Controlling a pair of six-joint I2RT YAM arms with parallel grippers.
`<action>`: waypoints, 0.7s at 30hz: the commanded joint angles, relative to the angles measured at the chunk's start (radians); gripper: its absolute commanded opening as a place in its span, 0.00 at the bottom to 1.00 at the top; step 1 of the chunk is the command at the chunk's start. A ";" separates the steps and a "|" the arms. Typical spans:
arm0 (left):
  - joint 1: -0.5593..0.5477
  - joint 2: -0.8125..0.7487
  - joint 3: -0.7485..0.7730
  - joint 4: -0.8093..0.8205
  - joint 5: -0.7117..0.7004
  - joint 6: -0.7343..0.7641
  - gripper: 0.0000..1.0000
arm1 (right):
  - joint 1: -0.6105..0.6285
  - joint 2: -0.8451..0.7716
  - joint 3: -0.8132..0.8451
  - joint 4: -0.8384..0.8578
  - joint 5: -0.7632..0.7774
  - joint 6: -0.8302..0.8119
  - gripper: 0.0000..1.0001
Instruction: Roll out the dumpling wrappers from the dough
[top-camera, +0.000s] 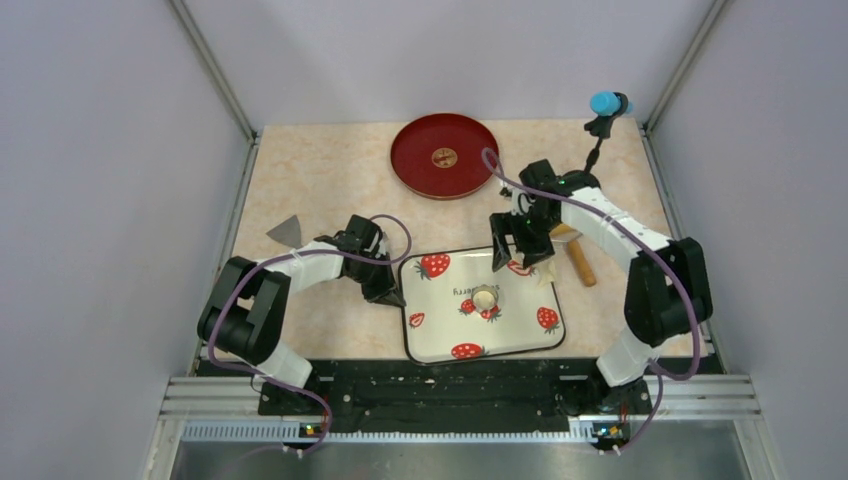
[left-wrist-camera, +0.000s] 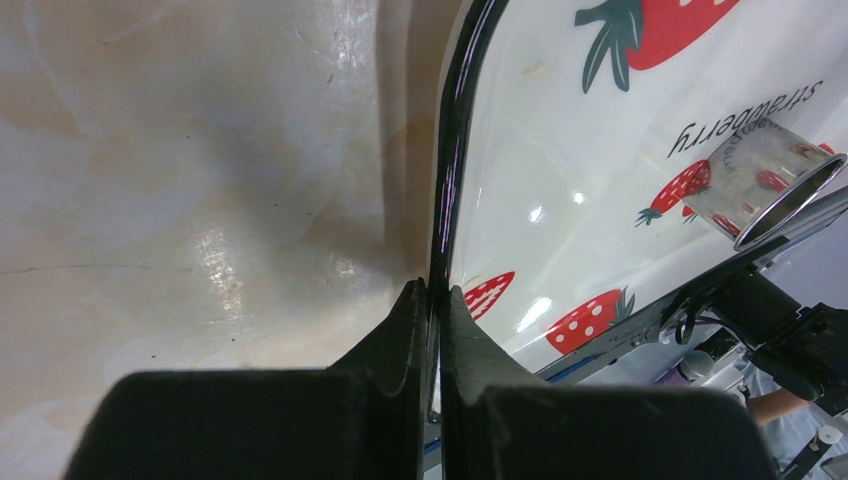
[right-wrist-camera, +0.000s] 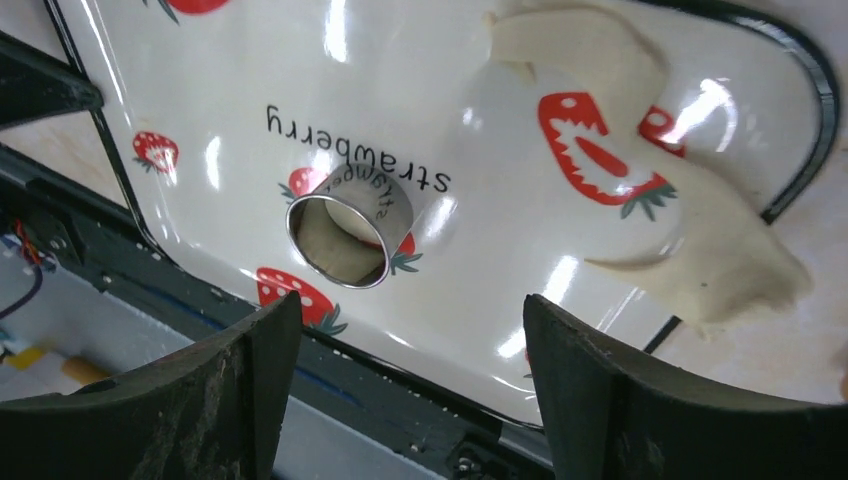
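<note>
The dough (right-wrist-camera: 735, 265) is a thin cream sheet at the far right corner of the strawberry tray (right-wrist-camera: 240, 70), with a round hole cut out of it. A small metal ring (right-wrist-camera: 350, 240) stands mid-tray, and a pale disc, a dumpling wrapper (right-wrist-camera: 330, 245), shows inside it. My right gripper (right-wrist-camera: 408, 300) hangs open above the tray, between ring and dough, holding nothing. My left gripper (left-wrist-camera: 433, 290) is shut on the tray's black left rim (left-wrist-camera: 450, 150). From above, the ring (top-camera: 485, 298) sits near the tray's (top-camera: 440, 322) middle, under and left of the right gripper (top-camera: 515, 258).
A tan wooden roller (top-camera: 578, 260) lies just right of the tray. A red round plate (top-camera: 445, 155) sits at the back, a grey triangular scraper (top-camera: 286, 232) at the left, and a blue-topped stand (top-camera: 605, 104) at the back right corner.
</note>
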 joint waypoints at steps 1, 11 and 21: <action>0.010 0.042 -0.034 -0.030 -0.143 0.036 0.00 | 0.050 0.061 -0.038 0.027 -0.068 0.009 0.77; 0.008 0.047 -0.028 -0.035 -0.143 0.038 0.00 | 0.087 0.180 -0.084 0.055 -0.120 -0.004 0.55; 0.008 0.050 -0.026 -0.038 -0.142 0.041 0.00 | 0.115 0.243 -0.077 0.072 -0.154 -0.008 0.33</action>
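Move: The round cutter stands on the tray some 5 cm back and 5 cm left of the right hand, its middle about 8 cm below. The dough scrap lies about 4 cm right and 1 cm ahead of that hand, 10 cm down; the rolling pin is roughly 11 cm right and 5 cm ahead, 9 cm down. From the left hand, the cutter is about 15 cm to its right, level fore-and-aft, 1 cm up. Right hand sinks about 7 cm, back and left, fingers half closing astride the cutter's near-side wall, tilting some 15 degrees. ##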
